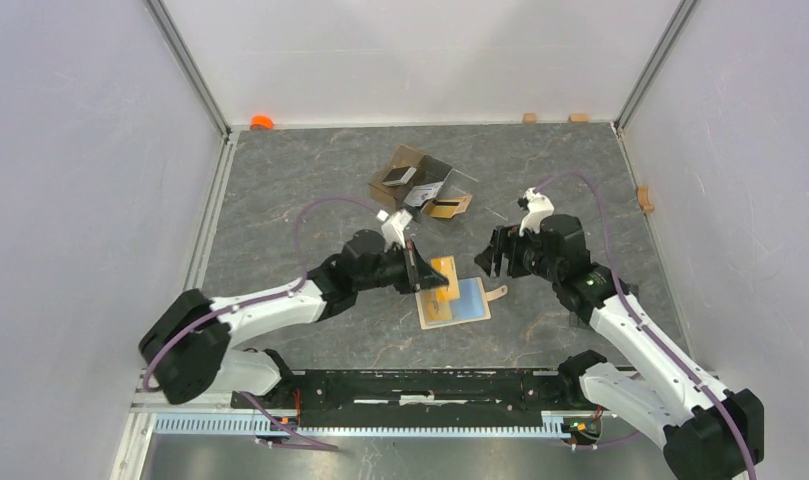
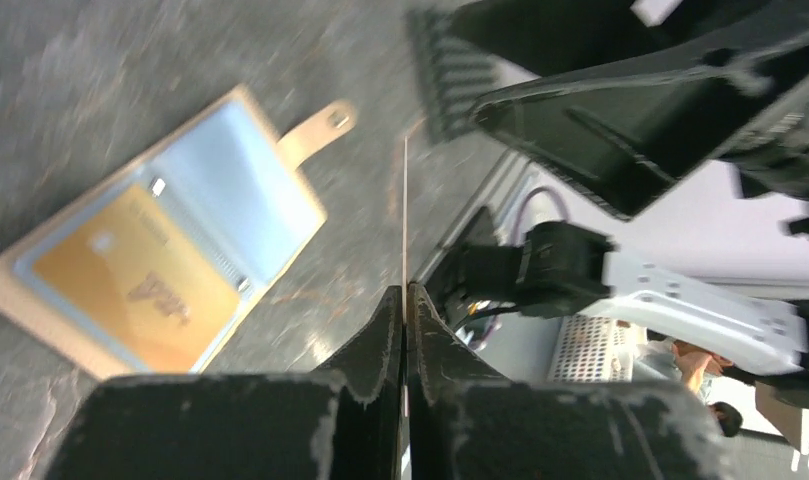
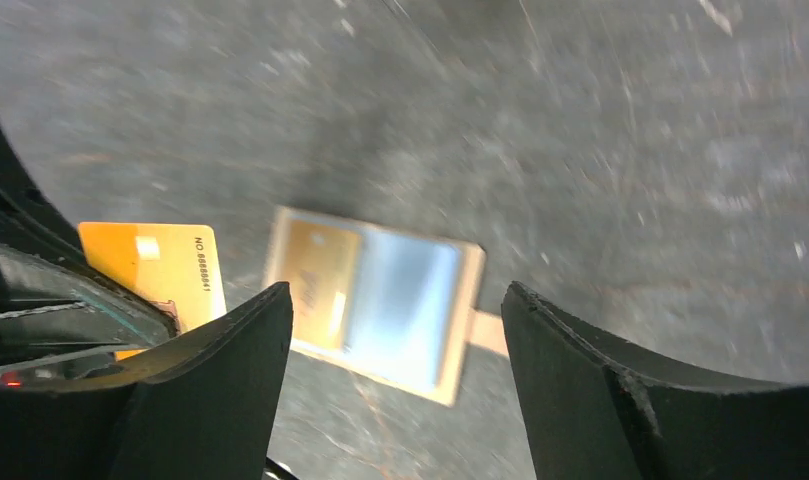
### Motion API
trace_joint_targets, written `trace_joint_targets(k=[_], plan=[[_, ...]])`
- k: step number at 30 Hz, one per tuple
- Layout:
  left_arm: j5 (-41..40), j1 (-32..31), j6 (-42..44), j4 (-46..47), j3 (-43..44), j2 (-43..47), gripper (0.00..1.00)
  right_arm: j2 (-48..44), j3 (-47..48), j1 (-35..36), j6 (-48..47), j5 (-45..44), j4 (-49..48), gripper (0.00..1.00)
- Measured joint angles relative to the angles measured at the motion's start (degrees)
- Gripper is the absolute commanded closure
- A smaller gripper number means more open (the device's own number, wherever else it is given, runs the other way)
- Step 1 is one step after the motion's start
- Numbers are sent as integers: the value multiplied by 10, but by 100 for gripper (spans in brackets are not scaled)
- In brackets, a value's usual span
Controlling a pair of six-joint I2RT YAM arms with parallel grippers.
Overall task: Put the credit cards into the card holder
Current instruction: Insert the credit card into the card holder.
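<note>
The card holder (image 1: pixel 458 303) lies open on the table, tan with light blue pockets and its snap tab to the right. A gold card (image 2: pixel 130 285) sits in one pocket. My left gripper (image 1: pixel 425 274) is shut on an orange-gold credit card (image 1: pixel 443 268), held just above the holder's upper left corner. In the left wrist view this card (image 2: pixel 405 200) shows edge-on as a thin line between the closed fingers (image 2: pixel 385 330). My right gripper (image 1: pixel 486 262) hangs open to the right of it, nothing between its fingers (image 3: pixel 230 350). Below it lies the holder (image 3: pixel 410 300), with the held card (image 3: pixel 165 265) to its left.
A clear brown-tinted divided box (image 1: pixel 420 185) stands behind the holder, with a dark card (image 1: pixel 400 176) and other cards in it. White walls close in the table on three sides. An orange cap (image 1: pixel 261 122) lies at the back left corner.
</note>
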State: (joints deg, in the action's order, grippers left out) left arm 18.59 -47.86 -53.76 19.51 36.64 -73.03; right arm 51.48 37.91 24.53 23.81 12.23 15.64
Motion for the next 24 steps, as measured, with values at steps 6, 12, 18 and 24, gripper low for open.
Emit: trace_joint_targets(k=[6,12,18,24], plan=[[0,-21,-24,-14,-15,-104,98,26,-64,0,-27,-54,56,29],[0,-22,-37,0,-21,-155,98,65,-110,-5,-35,-58,47,42],[0,-22,-47,18,-33,-174,98,85,-123,-9,-38,-54,14,51],[11,-21,-50,36,-33,-205,98,100,-129,-14,-40,-55,-14,61]])
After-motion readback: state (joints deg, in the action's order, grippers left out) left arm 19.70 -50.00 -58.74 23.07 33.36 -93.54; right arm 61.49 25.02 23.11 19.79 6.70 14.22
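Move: The left hand grips a gold card. The card holder's middle lies roughly 5 cm to its right, about level fore-and-aft and some 17 cm below; the filled left pocket is only about 2 cm to its right. The loose gold card by the box is around 21 cm ahead and 3 cm right. From the empty, open right hand, the holder's strap lies about 4 cm back, 3 cm right and 16 cm down, the holder's middle 5 cm back and 6 cm left. Straight down for the most part, quickly and then easing, the left hand lowers its still-pinched gold card about 14 cm towards the holder's left pocket, drawing back slightly as its fingers tip some 20 degrees further down. The right hand sinks about as far, going right and back to the strap, tips its fingers down and closes them to roughly half open; contact with the strap can't be seen. ##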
